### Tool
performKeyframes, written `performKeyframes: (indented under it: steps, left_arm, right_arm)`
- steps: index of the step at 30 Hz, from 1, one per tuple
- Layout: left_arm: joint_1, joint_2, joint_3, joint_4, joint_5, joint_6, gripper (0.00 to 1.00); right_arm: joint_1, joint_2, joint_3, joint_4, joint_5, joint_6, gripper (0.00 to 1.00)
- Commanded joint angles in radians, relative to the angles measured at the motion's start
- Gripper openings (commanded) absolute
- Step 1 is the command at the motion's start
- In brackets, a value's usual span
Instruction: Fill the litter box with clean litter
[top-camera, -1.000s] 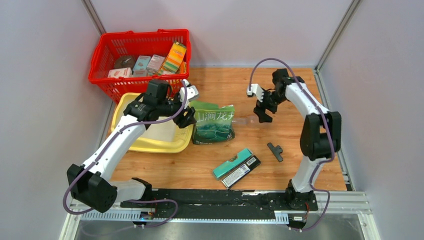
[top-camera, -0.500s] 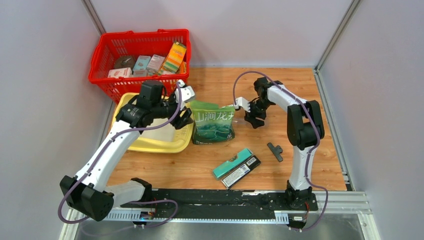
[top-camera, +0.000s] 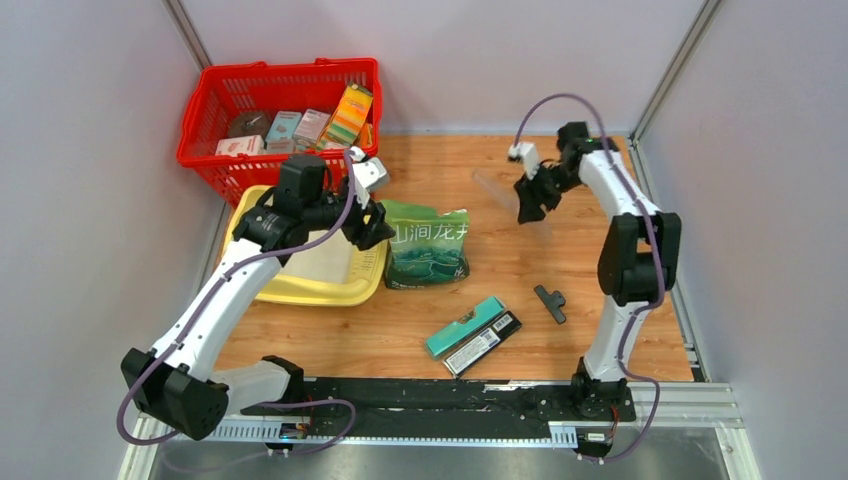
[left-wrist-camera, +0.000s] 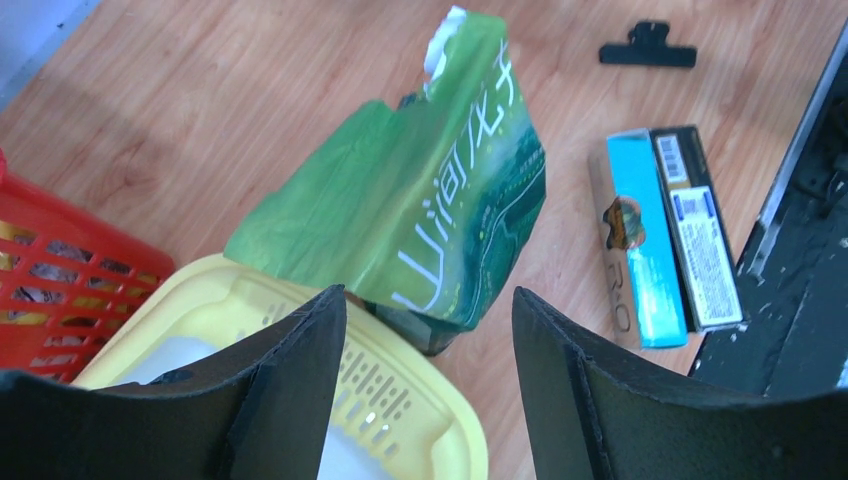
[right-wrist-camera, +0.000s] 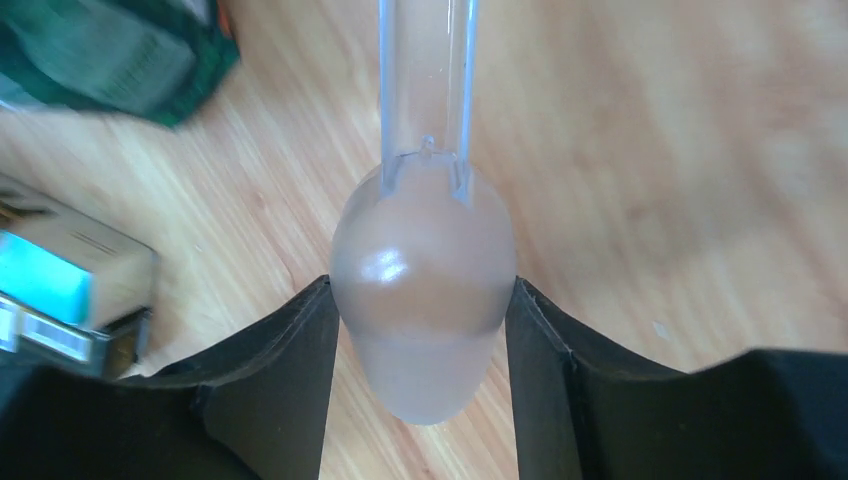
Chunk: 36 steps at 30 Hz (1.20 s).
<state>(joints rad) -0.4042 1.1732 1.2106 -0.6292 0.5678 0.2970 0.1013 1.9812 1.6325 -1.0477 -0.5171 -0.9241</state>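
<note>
The pale-yellow litter box (top-camera: 300, 292) lies at the left of the table, its slotted rim (left-wrist-camera: 400, 400) under my left gripper. The left gripper (top-camera: 372, 228) (left-wrist-camera: 430, 295) hangs open over the box's right rim, next to the green printed bag (top-camera: 428, 250) (left-wrist-camera: 420, 210), with nothing between its fingers. My right gripper (top-camera: 527, 205) (right-wrist-camera: 420, 283) is at the far right, shut on the bowl of a translucent scoop (right-wrist-camera: 425, 250) raised off the wood. The scoop's handle (top-camera: 495, 188) points left. No clean litter shows; the scoop looks empty.
A red mesh basket (top-camera: 270, 90) with several packets stands behind the litter box. A teal box and a black box (top-camera: 475, 330) (left-wrist-camera: 660, 240) lie near the front edge. A black clip (top-camera: 549, 302) (left-wrist-camera: 648, 50) lies to their right.
The right gripper reached to the scoop beside the bag, closed on it and carried it up and back to the right. The left arm barely shifted.
</note>
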Motion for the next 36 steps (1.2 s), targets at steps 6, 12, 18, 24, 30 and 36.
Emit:
performKeyframes:
  steps: [6,12,18,24,30,36]
  left_arm:
    - [-0.059,0.066,0.105,0.302,0.043,-0.281,0.66]
    - [-0.117,0.105,0.138,0.485,-0.032,-0.341,0.65]
    - [-0.119,0.066,0.118,0.583,0.038,-0.409,0.69]
    - [-0.120,0.068,0.101,0.602,-0.068,-0.466,0.73]
    - [-0.117,0.059,0.069,0.625,0.012,-0.423,0.74]
    - [-0.113,-0.058,-0.039,0.592,0.116,-0.217,0.75]
  right_arm:
    - [-0.019,-0.280,0.236,-0.057,-0.685,0.528,0.22]
    - [0.106,-0.277,0.268,-0.030,-0.761,0.597,0.23]
    - [0.138,-0.257,0.262,-0.049,-0.744,0.605,0.23]
    - [0.208,-0.277,0.268,-0.068,-0.629,0.510,0.23]
    - [0.219,-0.275,0.276,0.053,-0.649,0.677,0.22]
    - [0.207,-0.266,0.345,0.107,-0.771,0.818,0.23]
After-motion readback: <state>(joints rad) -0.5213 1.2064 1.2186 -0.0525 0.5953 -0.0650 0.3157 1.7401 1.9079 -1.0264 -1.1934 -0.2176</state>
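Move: The scoop, its bowl already pinched by the right fingers and its handle running forward and left, has its middle about 16 cm ahead of the left hand, 23 to its right and 17 below. The green litter bag stands roughly 20 cm left of the right hand and 11 back, at about its height. From the left hand, the litter box lies some 17 cm left, 4 ahead and 22 below; the teal box 16 right, 12 back and 24 below. The scoop is swung up and left to above the green bag, the right hand keeping its pinch on the bowl: some 25 cm up, 17 left and, after a small forward start, 9 back, rolling about 45 degrees so its fingers point nearly level to the left. The open left hand rises about 12 cm and goes 8 right to meet it, fingers tipping up towards level, then eases down slightly. ##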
